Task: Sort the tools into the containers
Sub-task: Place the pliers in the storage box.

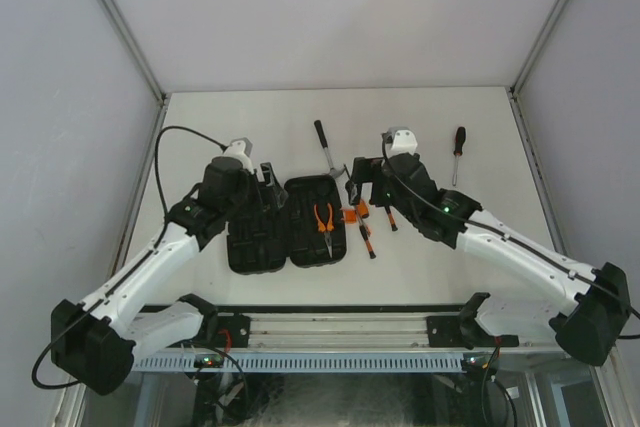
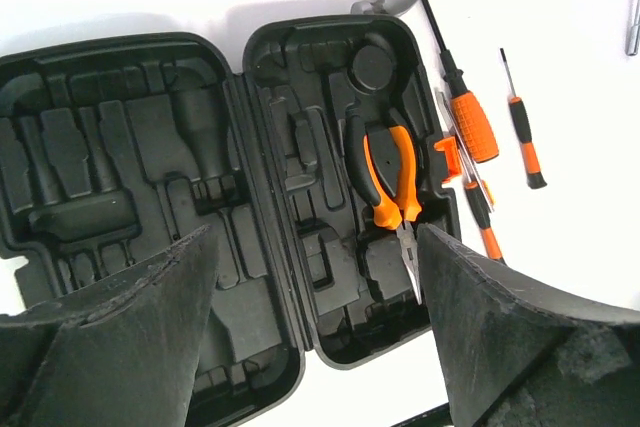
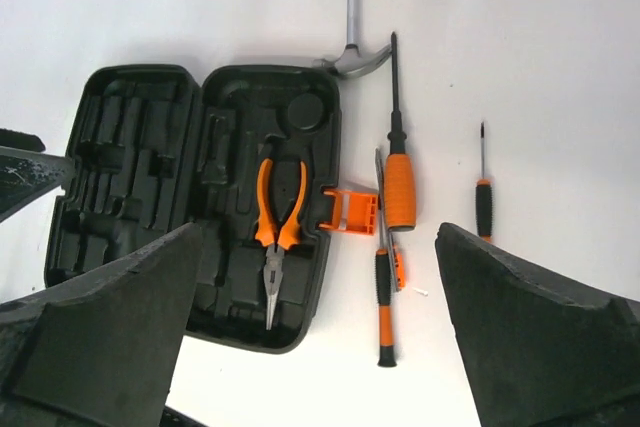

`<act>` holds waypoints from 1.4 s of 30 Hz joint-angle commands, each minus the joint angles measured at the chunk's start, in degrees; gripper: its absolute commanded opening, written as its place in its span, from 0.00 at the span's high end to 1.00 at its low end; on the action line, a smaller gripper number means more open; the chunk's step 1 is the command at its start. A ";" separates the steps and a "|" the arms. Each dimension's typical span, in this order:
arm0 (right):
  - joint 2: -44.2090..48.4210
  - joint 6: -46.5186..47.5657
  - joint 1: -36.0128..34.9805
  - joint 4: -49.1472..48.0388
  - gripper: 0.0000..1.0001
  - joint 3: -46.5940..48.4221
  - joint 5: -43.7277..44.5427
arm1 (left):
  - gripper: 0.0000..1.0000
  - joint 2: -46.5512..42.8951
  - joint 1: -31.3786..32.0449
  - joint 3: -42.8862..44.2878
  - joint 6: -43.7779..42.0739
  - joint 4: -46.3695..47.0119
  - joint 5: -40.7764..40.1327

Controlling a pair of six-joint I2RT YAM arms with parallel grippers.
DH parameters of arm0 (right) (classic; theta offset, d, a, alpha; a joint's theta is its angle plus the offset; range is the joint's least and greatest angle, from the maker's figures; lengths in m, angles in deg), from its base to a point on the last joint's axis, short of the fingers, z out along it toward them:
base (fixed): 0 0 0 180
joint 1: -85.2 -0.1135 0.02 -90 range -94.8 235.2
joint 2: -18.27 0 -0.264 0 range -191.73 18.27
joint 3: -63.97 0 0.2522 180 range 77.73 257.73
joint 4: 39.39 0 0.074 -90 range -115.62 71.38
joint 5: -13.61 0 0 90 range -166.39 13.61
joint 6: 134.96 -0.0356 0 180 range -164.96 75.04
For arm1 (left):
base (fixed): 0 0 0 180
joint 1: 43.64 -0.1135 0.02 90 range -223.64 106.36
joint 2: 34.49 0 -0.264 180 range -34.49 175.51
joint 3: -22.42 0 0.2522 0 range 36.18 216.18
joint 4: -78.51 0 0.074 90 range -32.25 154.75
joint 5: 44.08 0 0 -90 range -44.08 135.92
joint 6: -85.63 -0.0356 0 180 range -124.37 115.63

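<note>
The black tool case lies open in two halves, with the orange-handled pliers in a slot of its right half. In the left wrist view my left gripper hangs open above the case, and the pliers lie by its right finger. My right gripper is open and empty over the case's right edge, above a thick orange-handled screwdriver and two slim screwdrivers. The hammer lies behind the case.
A longer dark-handled screwdriver lies apart at the back right. The case's orange latch sticks out towards the loose screwdrivers. White walls close in the table on the left, the right and the back.
</note>
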State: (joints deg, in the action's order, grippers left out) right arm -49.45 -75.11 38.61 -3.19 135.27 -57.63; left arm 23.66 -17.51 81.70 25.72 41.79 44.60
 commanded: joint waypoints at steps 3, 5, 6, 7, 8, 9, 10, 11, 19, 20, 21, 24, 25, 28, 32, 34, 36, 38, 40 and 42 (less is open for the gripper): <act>7.52 2.52 5.12 -12.29 0.00 -6.80 -4.52 | 0.14 2.76 1.21 4.46 1.63 4.71 -1.62; 7.61 2.20 7.98 -13.11 0.00 -7.64 -9.99 | 0.14 3.82 1.27 4.89 1.61 4.93 -1.64; 7.34 2.06 9.51 -13.54 0.00 -7.95 -12.66 | 0.14 4.41 1.24 5.11 1.70 5.08 -1.66; 6.96 2.11 10.84 -14.20 0.01 -8.26 -16.00 | 0.14 5.08 1.24 5.25 1.91 5.30 -1.61; 6.69 1.89 11.92 -15.12 0.03 -8.76 -18.68 | 0.15 5.77 1.26 5.48 2.17 5.57 -1.58; 6.00 1.44 12.82 -15.93 0.07 -9.14 -20.69 | 0.16 6.46 1.26 5.63 2.50 5.82 -1.64; 5.29 1.18 13.44 -16.54 0.13 -9.40 -22.25 | 0.17 7.27 2.12 5.88 2.85 6.04 -1.77; 4.53 0.87 13.75 -16.90 0.19 -9.26 -23.11 | 0.18 8.21 3.04 6.24 3.21 6.04 -2.07; -4.85 -3.22 11.50 -16.08 0.65 -5.76 -25.97 | 0.26 19.00 4.37 11.55 5.83 4.37 -2.09; -6.32 -3.73 10.59 -14.86 0.66 -4.85 -24.96 | 0.27 20.16 4.43 12.13 5.92 4.19 -1.95; -7.68 -4.13 9.65 -13.95 0.67 -3.99 -24.24 | 0.28 21.32 4.39 12.62 5.95 4.08 -1.66; -11.73 -4.69 6.40 -12.53 0.68 -2.05 -21.51 | 0.33 24.28 4.61 14.01 5.63 4.13 -1.03; -12.99 -5.36 5.63 -11.98 0.68 -1.41 -21.11 | 0.35 25.22 4.65 14.47 5.35 4.07 -0.90; -16.92 -7.19 4.61 -10.69 0.70 0.87 -21.76 | 0.40 27.94 5.01 16.02 4.47 3.62 -0.45; -20.52 -10.22 4.47 -10.29 0.75 1.85 -21.98 | 0.48 30.65 5.69 17.67 3.85 2.65 0.23; -22.40 -11.32 4.49 -10.15 0.76 2.39 -22.71 | 0.50 31.62 6.36 17.97 3.75 2.57 0.58; -24.16 -11.73 4.49 -9.87 0.77 3.03 -23.37 | 0.51 32.28 6.92 17.96 3.67 2.57 1.03; -25.42 -11.77 4.57 -9.85 0.78 3.34 -24.19 | 0.53 32.83 7.24 17.75 3.66 2.65 1.27; -26.57 -11.71 4.62 -9.58 0.78 3.77 -24.64 | 0.54 33.29 7.45 17.34 3.62 2.86 1.64; -27.77 -11.53 4.71 -8.55 0.79 4.42 -24.91 | 0.55 33.57 7.53 17.01 3.58 3.23 1.98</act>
State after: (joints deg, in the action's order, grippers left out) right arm -76.31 -85.49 43.13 -12.08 136.39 -81.47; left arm 56.86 -10.34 96.25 30.03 44.04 45.13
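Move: The pliers lie in the storage box's right half, about 10 cm right of the left hand, 3 cm back and 14 cm below. From the right hand they are some 7 cm left, 3 cm back and 18 cm down. The orange latch is about 2 cm left of the right hand and level fore and aft; the big screwdriver's middle is 5 cm ahead and 1 cm left, the hammer head 10 cm ahead and 4 cm left. Swing the right gripper about 3 cm right and slightly forward, opening fully, then reverse: narrow the fingers to nearly shut, sweeping some 10 cm left and down to just above the pliers' pivot and jaws, tipping down nearly 30 degrees. Meanwhile bring the left gripper right, down and somewhat forward to the handles, half closing it. ##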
